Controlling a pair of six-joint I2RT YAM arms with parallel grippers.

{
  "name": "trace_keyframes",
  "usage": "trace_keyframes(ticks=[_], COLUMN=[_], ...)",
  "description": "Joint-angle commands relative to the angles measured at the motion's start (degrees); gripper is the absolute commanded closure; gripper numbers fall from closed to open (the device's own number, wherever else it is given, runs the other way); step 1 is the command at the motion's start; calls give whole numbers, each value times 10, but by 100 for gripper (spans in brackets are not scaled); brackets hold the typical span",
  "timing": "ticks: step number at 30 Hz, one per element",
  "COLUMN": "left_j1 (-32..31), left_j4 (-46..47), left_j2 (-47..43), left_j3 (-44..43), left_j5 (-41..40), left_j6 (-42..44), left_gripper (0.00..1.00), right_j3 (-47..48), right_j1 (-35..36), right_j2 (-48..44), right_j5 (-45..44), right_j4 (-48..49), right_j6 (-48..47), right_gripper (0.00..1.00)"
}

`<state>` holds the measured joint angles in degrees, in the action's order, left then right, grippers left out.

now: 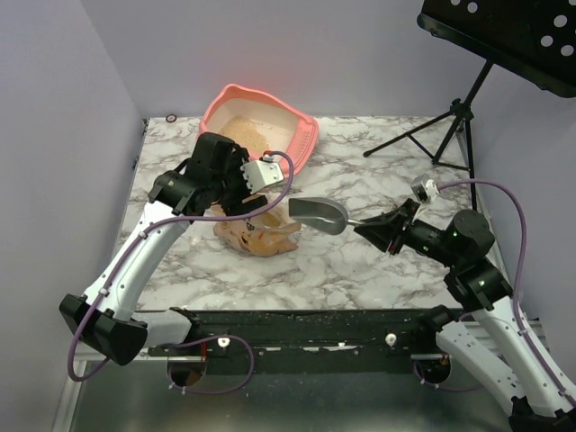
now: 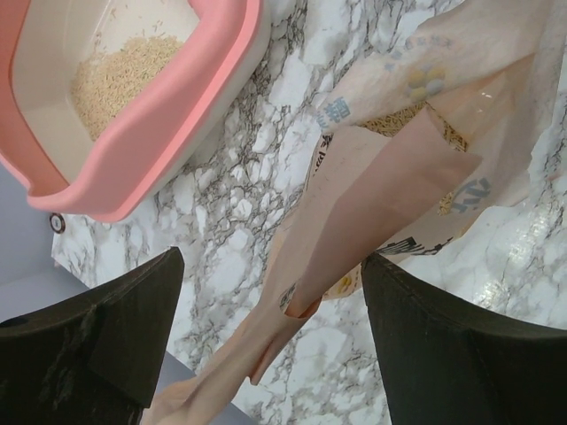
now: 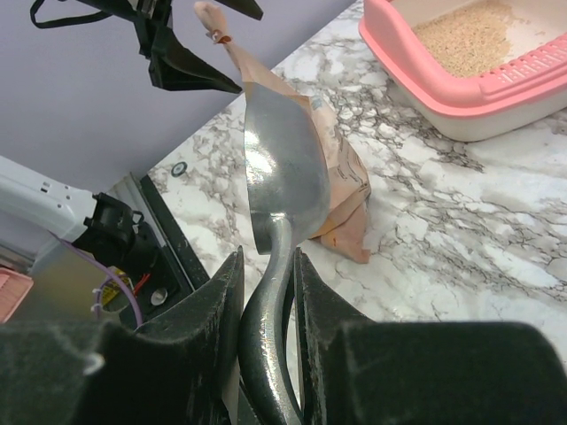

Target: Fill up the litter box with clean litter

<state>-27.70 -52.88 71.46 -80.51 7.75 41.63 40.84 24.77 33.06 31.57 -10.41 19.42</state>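
The salmon-pink litter box (image 1: 304, 135) stands at the table's back left, with a patch of beige clean litter (image 1: 250, 133) inside. The left wrist view shows its rim (image 2: 190, 97) and the litter (image 2: 115, 75); the right wrist view shows both too, the box (image 3: 478, 88) and the litter (image 3: 461, 35). A crumpled pink litter bag (image 1: 256, 236) lies mid-table, with granules showing in its opening (image 2: 394, 119). My left gripper (image 2: 270, 266) is open, its fingers wide on either side of the bag's twisted top (image 2: 266, 328). My right gripper (image 3: 267, 266) is shut on the handle of a metal scoop (image 3: 283, 168), whose bowl (image 1: 319, 214) hangs just right of the bag.
A black music stand (image 1: 463, 108) stands on its tripod at the back right. A black rail (image 1: 306, 324) with scattered grains runs along the near edge. Purple walls close the left and back sides. A small black ring (image 1: 171, 118) lies by the box's left corner.
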Motion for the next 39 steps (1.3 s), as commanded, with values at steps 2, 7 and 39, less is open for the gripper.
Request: trace_keyframes(ticks=[2, 7, 39], left_j1=[4, 4, -160], left_j4=[0, 30, 131], left_j2=[-4, -35, -192], left_j3=[18, 78, 199], left_j5=[31, 45, -170], left_j6=[11, 2, -144], left_gripper=[14, 25, 100], right_j3=[11, 42, 238], right_j1=[0, 0, 120], right_j2=[20, 57, 289], right_j5=[18, 14, -85], right_j4=[6, -12, -170], right_j6=[-2, 2, -26], right_gripper=[99, 99, 99])
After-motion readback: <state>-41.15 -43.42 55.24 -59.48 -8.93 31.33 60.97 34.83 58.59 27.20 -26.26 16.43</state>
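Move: The loose top flap of the litter bag runs between my left fingers' open gap, to be pinched about 2 cm back and 4 below my left hand. The bag's mouth is some 6 cm to that hand's right, 2 back and 10 below, with the litter box about 26 cm ahead, 22 lower. From my right hand, gripping the scoop, the mouth is roughly 18 cm left, 9 ahead and 13 below. I sink my left hand about 4 cm and shut its fingers on the bag's flap, then, keeping that pinch, draw it some 3 cm back towards me. Meanwhile my right hand keeps its grip on the scoop and carries it left and a little forward, about 6 cm in all, tipping the blade some 20 degrees down towards the open mouth; it dips, recovers, and dips again. ##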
